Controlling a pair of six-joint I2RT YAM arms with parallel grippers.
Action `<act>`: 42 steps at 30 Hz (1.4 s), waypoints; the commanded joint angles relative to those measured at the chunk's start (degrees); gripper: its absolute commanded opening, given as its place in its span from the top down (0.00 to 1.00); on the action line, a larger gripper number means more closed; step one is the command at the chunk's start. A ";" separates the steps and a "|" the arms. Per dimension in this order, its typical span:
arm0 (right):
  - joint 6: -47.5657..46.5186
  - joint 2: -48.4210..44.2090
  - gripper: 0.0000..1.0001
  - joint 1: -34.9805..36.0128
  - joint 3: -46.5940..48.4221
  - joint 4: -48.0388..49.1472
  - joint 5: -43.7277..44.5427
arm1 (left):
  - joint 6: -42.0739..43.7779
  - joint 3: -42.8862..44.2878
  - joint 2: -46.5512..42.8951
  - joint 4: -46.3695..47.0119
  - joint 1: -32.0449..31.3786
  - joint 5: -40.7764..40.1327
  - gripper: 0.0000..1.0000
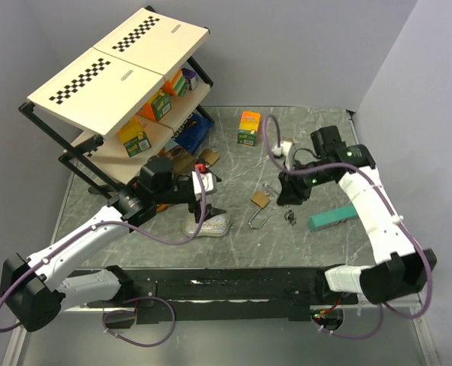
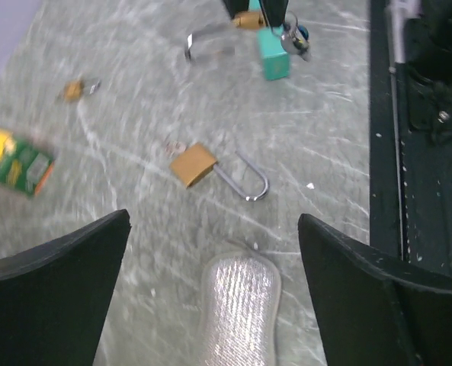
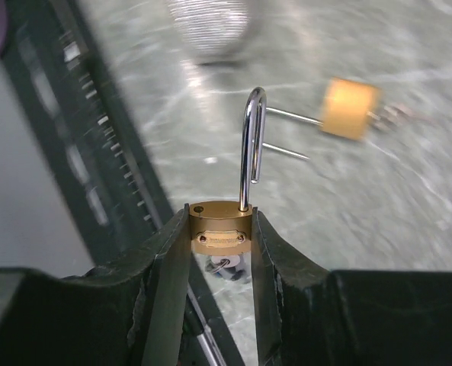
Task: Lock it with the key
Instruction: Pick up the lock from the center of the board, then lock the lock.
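My right gripper (image 3: 220, 223) is shut on a small brass padlock (image 3: 220, 230), one finger on each side of its body. Its steel shackle (image 3: 250, 145) stands up, swung open, with one leg out of the body. A key (image 3: 227, 265) on a ring hangs from the lock's underside. The top view shows that gripper (image 1: 290, 192) above the middle of the table. A second brass padlock (image 2: 193, 165) with a long open shackle lies flat on the table. My left gripper (image 2: 213, 229) hangs wide open over a silver pouch (image 2: 237, 305), holding nothing.
A teal block (image 1: 332, 219) lies right of the held lock. An orange and green box (image 1: 248, 128) stands further back. A shelf rack (image 1: 119, 84) with boxes fills the back left. Another small lock (image 2: 73, 90) lies on the table. The black base rail (image 1: 233, 290) runs along the near edge.
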 commanded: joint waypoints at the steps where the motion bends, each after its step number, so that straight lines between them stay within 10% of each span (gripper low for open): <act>1: -5.18 -6.83 1.00 8.07 -0.63 -4.91 -1.76 | 8.80 1.00 0.82 4.26 -2.96 8.05 0.06; 12: 1.06 -13.26 1.00 19.42 -2.48 -1.30 4.31 | 5.64 3.47 5.13 7.85 -10.87 8.07 0.34; 29: 4.14 -14.32 1.00 23.29 -1.86 0.45 5.02 | -0.52 4.88 8.38 13.05 -15.62 2.53 0.45; 35: 5.28 -14.76 1.00 23.47 -2.12 1.42 4.93 | -2.10 6.02 9.09 13.13 -15.97 1.82 0.74; 37: 5.81 -14.84 1.00 23.47 -2.13 1.59 5.02 | -3.32 6.19 9.18 13.22 -15.98 1.47 0.99; 39: 7.90 -14.84 1.00 23.38 -1.69 2.47 6.07 | -4.47 6.46 9.00 13.31 -15.98 0.51 0.99; 42: 11.33 -15.28 0.61 23.29 -0.28 3.35 9.05 | -5.53 6.20 7.86 12.87 -15.98 0.68 0.99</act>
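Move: The lock, already pinched by its body in the right fingers, lies about 17 cm to the left hand's right, 3 cm ahead and 3 cm lower, its shackle sticking out towards that hand. From the right hand, the left gripper is some 19 cm to the left, 3 cm back and 3 cm higher. On the table, 24 cm below the left hand, a second lock lies 9 cm ahead and 14 cm right, and the silver tray 6 cm left and 1 cm ahead. The lock, still gripped by its body, is carried by the right hand about 9 cm back and half as far left, rising slightly and turning some 15 degrees counter-clockwise, mostly early on. The left hand comes to its shackle from the other side, about 9 cm right and 7 cm back, turning clockwise; its wide-open fingers narrow on the way, then shut and pinch the free end of the shackle. ##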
